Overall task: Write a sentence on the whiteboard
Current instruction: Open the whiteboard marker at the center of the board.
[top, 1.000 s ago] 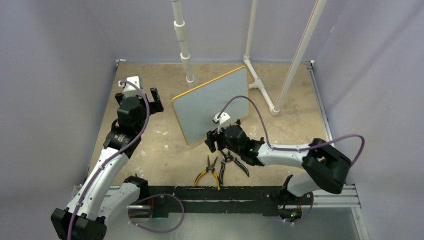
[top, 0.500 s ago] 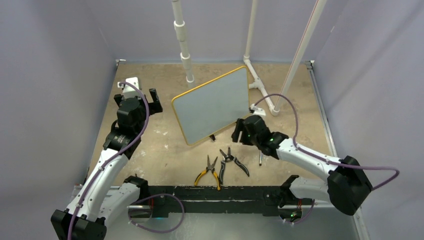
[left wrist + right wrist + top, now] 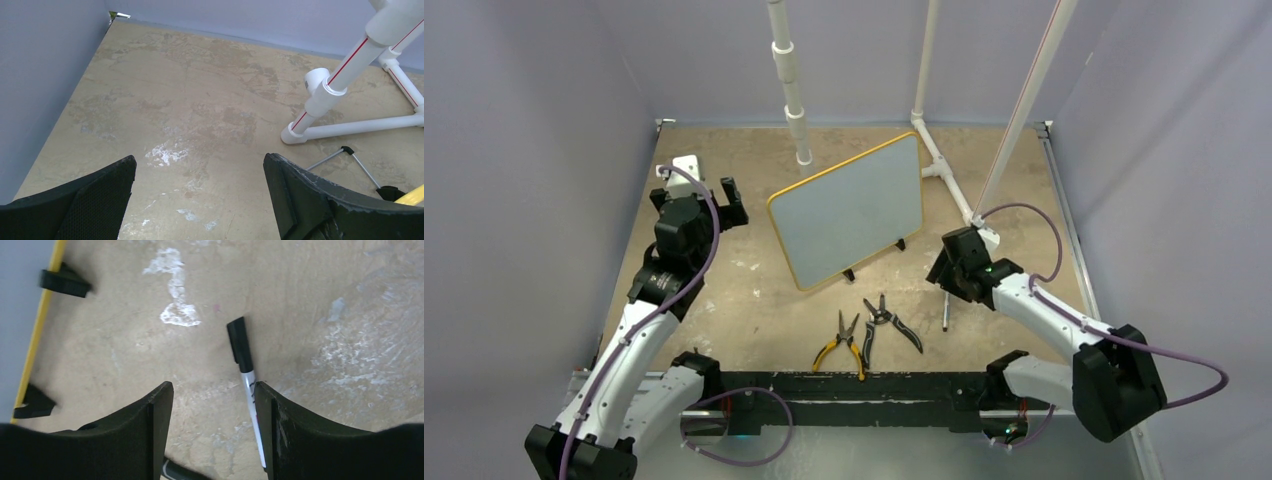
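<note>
The whiteboard (image 3: 844, 210) stands tilted on small black feet mid-table, with a yellow rim; its face looks blank and no sentence shows on it. A black-capped white marker (image 3: 945, 312) lies on the table to the board's right. My right gripper (image 3: 946, 275) hovers over it, open. In the right wrist view the marker (image 3: 245, 370) lies flat just inside the right finger of my right gripper (image 3: 212, 387), apart from the left finger; the whiteboard's rim (image 3: 37, 335) is at the left. My left gripper (image 3: 696, 182) is wide open and holds nothing, over bare table (image 3: 200, 162).
Yellow-handled pliers (image 3: 842, 340) and black-handled cutters (image 3: 892, 322) lie near the front edge. White PVC pipes (image 3: 944, 170) and a pipe post (image 3: 792, 90) stand behind the board; one pipe foot (image 3: 325, 95) is ahead of the left gripper. Walls close in on three sides.
My right arm has swung from the board's front left corner, past the cutters, to the right, over the marker, and its jaws have narrowed a little. The left arm barely moved.
</note>
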Tool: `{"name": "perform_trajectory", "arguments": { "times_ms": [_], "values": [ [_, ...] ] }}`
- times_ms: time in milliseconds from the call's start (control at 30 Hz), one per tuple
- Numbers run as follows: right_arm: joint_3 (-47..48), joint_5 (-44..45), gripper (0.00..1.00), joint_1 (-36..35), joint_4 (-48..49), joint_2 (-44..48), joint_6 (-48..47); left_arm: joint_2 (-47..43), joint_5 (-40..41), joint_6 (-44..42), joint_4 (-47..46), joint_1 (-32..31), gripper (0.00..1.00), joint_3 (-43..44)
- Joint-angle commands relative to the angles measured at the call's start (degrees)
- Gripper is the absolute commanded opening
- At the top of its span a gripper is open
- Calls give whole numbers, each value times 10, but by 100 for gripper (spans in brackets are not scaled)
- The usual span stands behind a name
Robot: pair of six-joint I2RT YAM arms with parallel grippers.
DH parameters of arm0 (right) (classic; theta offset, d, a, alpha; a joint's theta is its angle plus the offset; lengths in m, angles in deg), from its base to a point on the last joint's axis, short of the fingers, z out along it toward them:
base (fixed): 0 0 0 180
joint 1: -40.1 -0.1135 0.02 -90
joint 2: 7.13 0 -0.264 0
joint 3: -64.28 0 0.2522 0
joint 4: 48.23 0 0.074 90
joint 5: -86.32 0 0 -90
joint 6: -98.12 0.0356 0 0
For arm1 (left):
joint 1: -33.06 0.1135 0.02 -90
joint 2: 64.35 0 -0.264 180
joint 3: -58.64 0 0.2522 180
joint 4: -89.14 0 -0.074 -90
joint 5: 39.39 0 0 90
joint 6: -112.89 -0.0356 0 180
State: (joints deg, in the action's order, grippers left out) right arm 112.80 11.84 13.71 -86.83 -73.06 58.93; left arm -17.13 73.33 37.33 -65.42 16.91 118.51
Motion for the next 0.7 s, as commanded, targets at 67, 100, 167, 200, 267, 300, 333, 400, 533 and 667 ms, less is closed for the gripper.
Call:
{"name": "perform_trajectory", "arguments": {
  "times_ms": [67, 100, 167, 200, 267, 300, 333, 400, 533, 667],
  "values": [
    [-19, 14, 61, 16, -5, -27, 21, -9, -7, 9, -12, 3, 98, -2],
    [-20, 15, 61, 17, -1, -34, 19, -9, -8, 8, -12, 3, 98, -2],
    [-19, 17, 58, 17, 5, -50, 8, -10, -9, 8, -12, 3, 98, -2],
    [-17, 14, 57, 17, 7, -60, 5, -10, -9, 8, -12, 3, 98, -2],
    [-14, 2, 54, 17, 14, -77, -5, -11, -8, 7, -12, 3, 98, -2],
    [-12, -2, 51, 17, 17, -86, -9, -11, -7, 6, -12, 4, 98, -2],
    [-11, -6, 48, 17, 21, -92, -13, -10, -5, 6, -12, 3, 98, -2],
    [-9, -7, 42, 17, 36, -102, -22, -10, -4, 5, -12, 3, 98, -2],
    [-7, -34, 18, 17, 65, -119, -52, -8, -6, 1, -13, 4, 98, -1],
    [-6, -61, 0, 17, 89, -132, -79, -4, -11, -4, -14, 4, 98, -2]
  ]
}}
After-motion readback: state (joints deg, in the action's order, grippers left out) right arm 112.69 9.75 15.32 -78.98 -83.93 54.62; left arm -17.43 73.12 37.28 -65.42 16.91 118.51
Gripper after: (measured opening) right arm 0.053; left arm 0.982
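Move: The marker's middle lies about 4 cm back and 1 cm to the right of the right hand, some 4 cm below; its cap end points forward. The black-handled pliers lie roughly 11 cm left and 8 cm back of the hand, and the whiteboard's right foot some 9 cm ahead and 9 cm left, both on the table about 4 cm below. From the left hand the marker is some 50 cm right, 11 cm back and 25 cm down. The right hand, fingers still pointing down and forward, sinks about 3.5 cm onto the marker while easing a little back and to the right, its open fingers coming down astride the place where the black cap meets the white barrel. Then, staying at that height, it travels forward about 2.5 cm and slightly left as the fingers close, ending with the tips pinching the marker at that joint. ##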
